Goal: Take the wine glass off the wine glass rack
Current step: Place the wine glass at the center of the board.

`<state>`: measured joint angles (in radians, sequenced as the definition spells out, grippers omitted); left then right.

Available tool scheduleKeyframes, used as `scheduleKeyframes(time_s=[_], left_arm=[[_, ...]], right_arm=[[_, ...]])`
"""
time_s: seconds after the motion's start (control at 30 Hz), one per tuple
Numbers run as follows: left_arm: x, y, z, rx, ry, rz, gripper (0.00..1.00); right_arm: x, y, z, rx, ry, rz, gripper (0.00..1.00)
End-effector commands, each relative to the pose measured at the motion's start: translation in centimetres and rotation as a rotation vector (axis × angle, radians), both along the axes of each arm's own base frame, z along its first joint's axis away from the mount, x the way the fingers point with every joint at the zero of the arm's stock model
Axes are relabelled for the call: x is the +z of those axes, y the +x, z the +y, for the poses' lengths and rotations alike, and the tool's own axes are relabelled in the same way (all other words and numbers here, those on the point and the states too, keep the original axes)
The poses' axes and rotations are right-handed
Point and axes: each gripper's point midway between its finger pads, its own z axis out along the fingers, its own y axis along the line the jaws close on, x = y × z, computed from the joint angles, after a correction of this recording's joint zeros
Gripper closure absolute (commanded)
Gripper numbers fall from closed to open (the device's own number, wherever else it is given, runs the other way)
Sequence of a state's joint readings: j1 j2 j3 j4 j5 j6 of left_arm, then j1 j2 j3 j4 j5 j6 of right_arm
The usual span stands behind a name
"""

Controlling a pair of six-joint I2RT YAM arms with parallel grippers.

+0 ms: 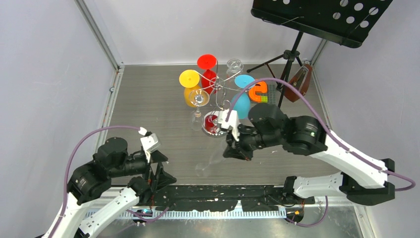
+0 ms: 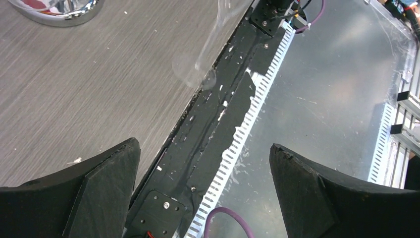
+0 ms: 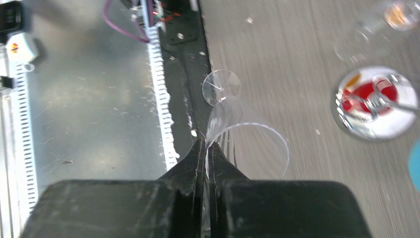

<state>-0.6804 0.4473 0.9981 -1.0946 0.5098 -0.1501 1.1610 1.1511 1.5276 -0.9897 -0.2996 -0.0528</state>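
Note:
My right gripper [image 3: 205, 144] is shut on the rim of a clear wine glass [image 3: 247, 148]. The glass is tilted, with its foot [image 3: 221, 87] down by the table's front edge. From above, the right gripper [image 1: 235, 151] hovers just in front of the chrome wine glass rack [image 1: 218, 89], and the held glass [image 1: 204, 169] shows only faintly. My left gripper [image 1: 166, 171] stands open and empty at the near left. Its wrist view shows the left gripper [image 2: 203, 148] wide apart over the table edge, with the glass foot [image 2: 194, 74] ahead of it.
Yellow [image 1: 189, 87], red [image 1: 207, 67], blue [image 1: 242, 94] and clear [image 1: 198, 101] glasses hang on the rack, above its mirrored base [image 1: 212, 125]. A black music stand [image 1: 317, 17] and a metronome [image 1: 299, 82] stand at the back right. A black strip [image 1: 223, 191] runs along the front edge.

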Motion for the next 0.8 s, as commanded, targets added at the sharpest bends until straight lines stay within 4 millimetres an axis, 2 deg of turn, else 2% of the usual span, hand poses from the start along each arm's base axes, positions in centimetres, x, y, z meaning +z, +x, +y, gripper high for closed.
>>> scheduleKeyframes(time_s=[0.0,0.23,0.43,0.77], left_arm=[[0.6,1.5,-0.3,0.024,-0.009,-0.071,0.00],[0.4,1.7,-0.4,0.018,-0.011,-0.089,0.00],[0.0,1.8,-1.0,0.006,-0.017,-0.066,0.00],[0.7,1.7,-1.1,0.005,-0.071,-0.109,0.00]], right_arm=[[1.0,2.1,-5.2,-0.236,-0.046,-0.049,0.94],[-0.4,4.8,-9.7,-0.487,-0.117,-0.015,0.94],[-1.8,8.1,-13.3,-0.677,-0.178,0.010,0.94],[-3.3,13.5,-21.0,-1.044,-0.303,0.001,0.94]])
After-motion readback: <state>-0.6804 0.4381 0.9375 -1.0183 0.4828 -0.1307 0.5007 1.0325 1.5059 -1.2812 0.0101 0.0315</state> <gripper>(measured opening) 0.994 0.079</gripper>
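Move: Out in front of the rack, the right hand holds the clear wine glass by its rim, foot outermost. The bare table it is carried towards lies about 17 cm ahead, 17 cm to the right and 32 cm below. The rack's middle is some 21 cm ahead, 3 cm left, 15 cm lower; the blue glass hangs 21 cm ahead, 6 cm right, 8 cm lower. From the empty left hand, that table spot is roughly 22 cm ahead, 37 cm right, 25 cm down. Swinging the clear wine glass to the right and forward, away from the left hand and towards the open table right of the rack, the right hand travels some 18 cm right and 12 cm out, sinking slightly in the later part. It turns about 55 degrees clockwise as the fingers tip more steeply down, and keeps its pinch on the rim. ##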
